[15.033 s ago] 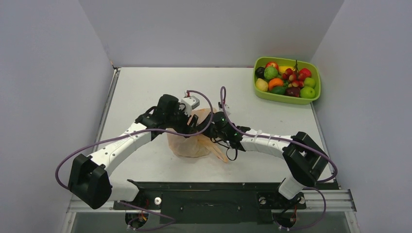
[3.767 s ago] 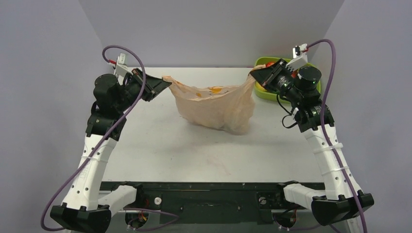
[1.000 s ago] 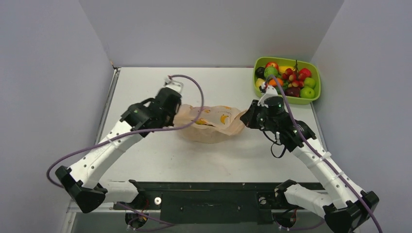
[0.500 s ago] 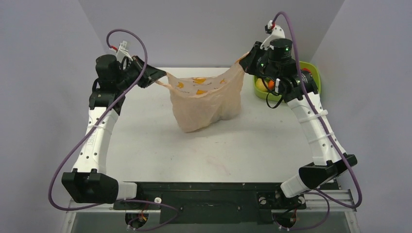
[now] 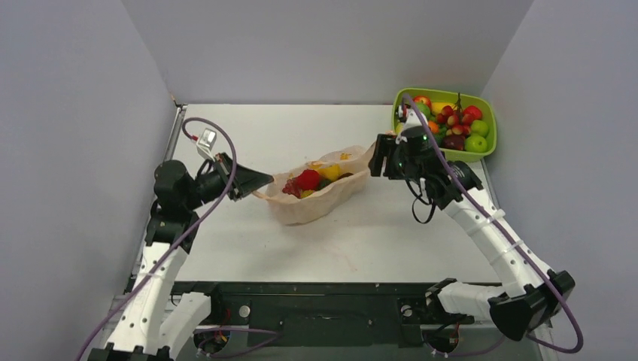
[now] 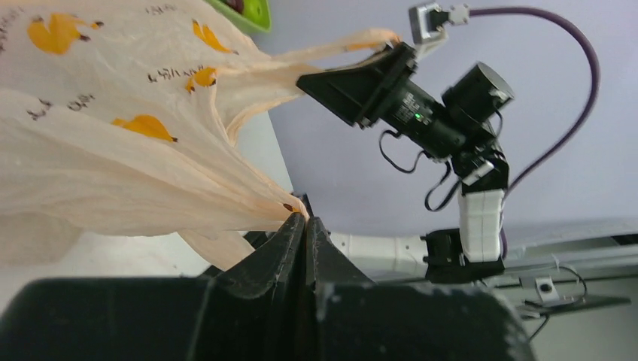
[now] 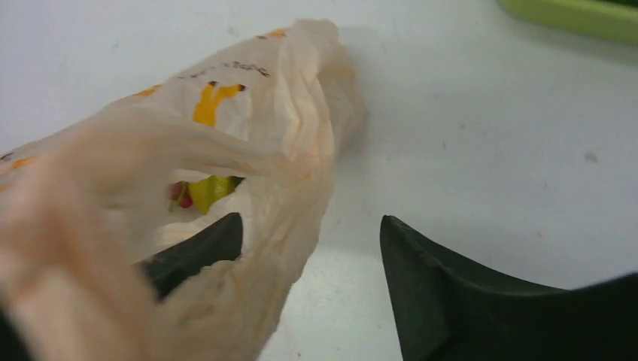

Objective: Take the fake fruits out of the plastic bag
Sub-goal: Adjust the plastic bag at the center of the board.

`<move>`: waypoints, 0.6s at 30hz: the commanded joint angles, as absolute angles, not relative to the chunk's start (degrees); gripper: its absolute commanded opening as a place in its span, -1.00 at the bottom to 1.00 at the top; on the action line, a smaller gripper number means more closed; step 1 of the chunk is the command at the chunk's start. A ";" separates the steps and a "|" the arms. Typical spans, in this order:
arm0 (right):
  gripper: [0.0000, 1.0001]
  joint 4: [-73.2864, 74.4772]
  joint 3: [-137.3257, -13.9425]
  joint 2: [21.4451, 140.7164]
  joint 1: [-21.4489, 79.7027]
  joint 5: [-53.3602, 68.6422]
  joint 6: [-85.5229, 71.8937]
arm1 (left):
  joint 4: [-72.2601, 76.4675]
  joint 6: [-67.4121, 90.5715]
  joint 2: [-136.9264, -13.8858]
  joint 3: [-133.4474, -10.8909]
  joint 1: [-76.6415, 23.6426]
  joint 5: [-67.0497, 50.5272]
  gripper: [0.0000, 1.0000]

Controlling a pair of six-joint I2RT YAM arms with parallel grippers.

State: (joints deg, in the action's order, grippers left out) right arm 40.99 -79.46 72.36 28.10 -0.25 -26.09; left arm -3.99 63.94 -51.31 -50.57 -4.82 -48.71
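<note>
The peach-orange plastic bag (image 5: 316,201) lies slumped on the table with its mouth gaping. Fake fruits show inside it: a red one (image 5: 307,179) and a yellow one (image 5: 329,173). My left gripper (image 5: 259,180) is shut on the bag's left edge, the film pinched between its fingertips (image 6: 305,218). At the bag's right end my right gripper (image 5: 376,158) is open. In the right wrist view its jaws (image 7: 312,222) stand apart and the bag (image 7: 248,150) drapes over the left finger, with a yellow fruit (image 7: 211,192) showing through the loop.
A lime-green tray (image 5: 440,153) at the back right corner is piled with several more fruits (image 5: 450,120), just behind the right wrist. Its edge shows in the right wrist view (image 7: 572,15). Grey walls close in the table on three sides.
Both arms have come down from holding the bag stretched in the air. The bag now rests on the table with its mouth open, and the right gripper has opened off its handle.
</note>
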 commanded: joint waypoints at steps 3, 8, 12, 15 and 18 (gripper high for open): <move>0.56 41.45 -65.49 55.49 29.01 -11.77 -29.77 | -1.97 69.87 -38.69 -40.56 -12.89 -42.52 -1.00; 0.67 44.31 -62.05 46.10 29.33 -12.83 -36.62 | -2.78 69.95 -38.22 -39.65 -15.10 -40.63 -1.00; 0.69 45.78 -63.09 40.80 29.47 -12.72 -41.41 | -2.22 69.84 -39.19 -40.58 -15.33 -40.79 -1.00; 0.70 45.95 -64.67 38.58 29.69 -10.55 -45.87 | -2.36 69.36 -40.03 -41.64 -15.46 -41.15 -1.00; 0.71 42.81 -63.21 37.07 31.18 -6.87 -53.32 | -2.34 69.15 -40.29 -41.98 -15.50 -41.14 -1.00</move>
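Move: Just at the right hand's half-open fingers, about 2 cm to its left, is the plastic bag's right handle. The bag's middle lies some 15 cm left of that hand, 6 cm nearer the base and 12 cm lower; the green basket is about 23 cm to its right, 14 cm ahead and low on the board. The left hand already holds the other handle: from it the bag's middle is about 13 cm right, 2 cm ahead and 13 cm below, the red fruit inside some 9 cm right and 3 cm ahead. Spreading its already parting fingers wide, the right hand comes free of the bag's handle and backs off towards its base and to the right, about 13 cm in all, dipping some 4 cm before climbing above its starting height, while turning roughly 15 degrees clockwise with its left side rising. The left hand, still pinching its handle, draws about 5 cm back, sinking and edging right towards the bag's middle. ##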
